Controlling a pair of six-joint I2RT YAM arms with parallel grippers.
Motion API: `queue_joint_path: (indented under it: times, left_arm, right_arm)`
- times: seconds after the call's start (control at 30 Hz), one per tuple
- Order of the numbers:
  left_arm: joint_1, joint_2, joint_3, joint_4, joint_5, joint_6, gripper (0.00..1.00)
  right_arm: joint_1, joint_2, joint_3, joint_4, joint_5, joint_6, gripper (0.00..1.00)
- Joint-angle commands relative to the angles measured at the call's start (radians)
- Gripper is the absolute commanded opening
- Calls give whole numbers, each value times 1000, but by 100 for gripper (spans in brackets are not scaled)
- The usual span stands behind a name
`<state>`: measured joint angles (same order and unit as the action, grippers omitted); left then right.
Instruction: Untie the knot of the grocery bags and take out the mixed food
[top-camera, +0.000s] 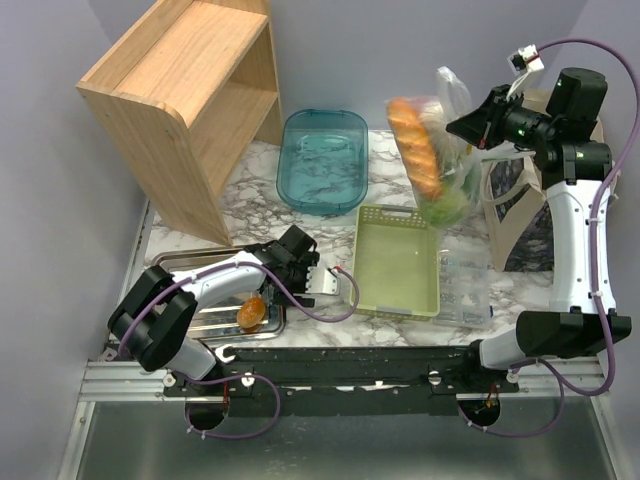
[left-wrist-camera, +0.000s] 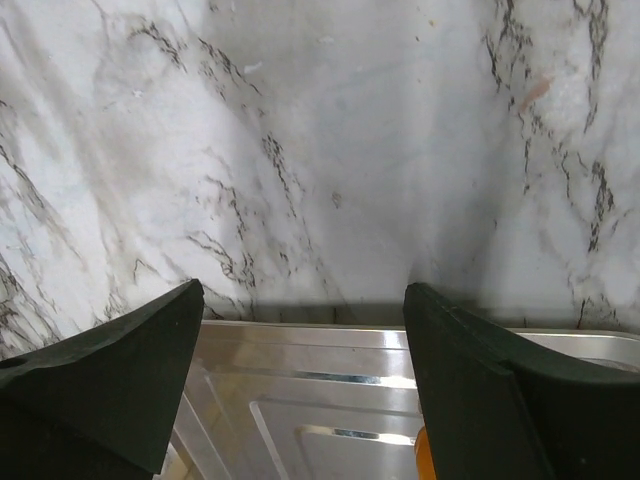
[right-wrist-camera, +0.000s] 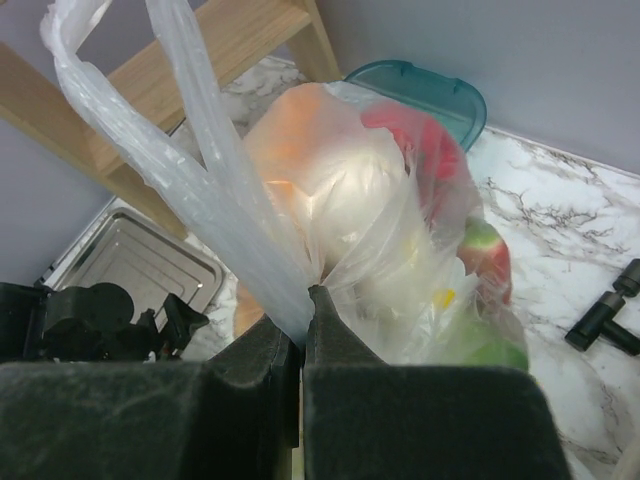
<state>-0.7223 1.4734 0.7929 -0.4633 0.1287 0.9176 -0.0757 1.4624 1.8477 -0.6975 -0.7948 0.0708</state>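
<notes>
A grocery bag (top-camera: 440, 150), thin and translucent, hangs lifted above the far end of the green basket (top-camera: 398, 262). Through it show a long orange-brown bread (top-camera: 415, 145) and green leaves (top-camera: 447, 205). My right gripper (top-camera: 462, 127) is shut on the bag's twisted handle. In the right wrist view the right gripper (right-wrist-camera: 305, 300) pinches that handle just below the bag (right-wrist-camera: 350, 230), where red, orange and green food shows. My left gripper (top-camera: 305, 275) stands open and empty over the edge of a metal tray (top-camera: 200, 262). The left gripper (left-wrist-camera: 302, 290) has the tray, marble and the edge of an orange-brown roll under it.
An orange-brown roll (top-camera: 250, 313) lies on the metal tray. A wooden shelf (top-camera: 185, 100) stands at the back left, with a teal container (top-camera: 322, 160) beside it. A clear plastic box (top-camera: 465, 290) lies right of the basket, and a cloth tote bag (top-camera: 515, 215) stands by the right arm.
</notes>
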Motion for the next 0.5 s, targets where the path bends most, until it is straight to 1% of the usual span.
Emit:
queue_joint_path:
  times: [0.0,0.1,0.2,0.3,0.4,0.47]
  left_arm:
    - [28,15,-11,-127,-104,90,80]
    - [65,10,-48,-144,-120,120,80]
    - [108,-11,-56,-167,-121,118,80]
    - [148,-43,-67,-185,-113,122,81]
    - [187,-128,-51,-219,-31,87,85]
    - [205,-247,-28,-233,86,28,89]
  right_arm:
    - [6,-19,33,58,-36,17,1]
    - [14,-21,31,48,-35,8,1]
    - [24,-28,23,41,-38,5,1]
    - [58,-36,12,45,-33,10,1]
    - [124,-36,11,58,-19,29,1]
    - [174,-31,18,77,-9,48,1]
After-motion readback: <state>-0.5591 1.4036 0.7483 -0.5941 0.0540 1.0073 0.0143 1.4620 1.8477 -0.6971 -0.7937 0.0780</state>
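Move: Low at the table, the left hand is at the metal tray's right rim; the tray's middle lies about 17 cm to its left, level fore-and-aft, with the roll 9 cm left and 4 cm back. From the right hand, holding the food bag high, the bare table gap lies some 28 cm left, 12 cm back and 41 cm down; the green basket is about 11 cm left and 6 cm back, the blue tub 29 cm left and 20 cm farther out. Pushing the metal tray by its right rim, the left hand slides left along the table about 7 cm, fingers kept wide open and swinging some 10 degrees nearer to straight down. The right hand keeps its pinch on the plastic bag's neck and, after a slow start, swings it left about 3 cm at unchanged height, slightly back, towards the gap between tray and basket. ##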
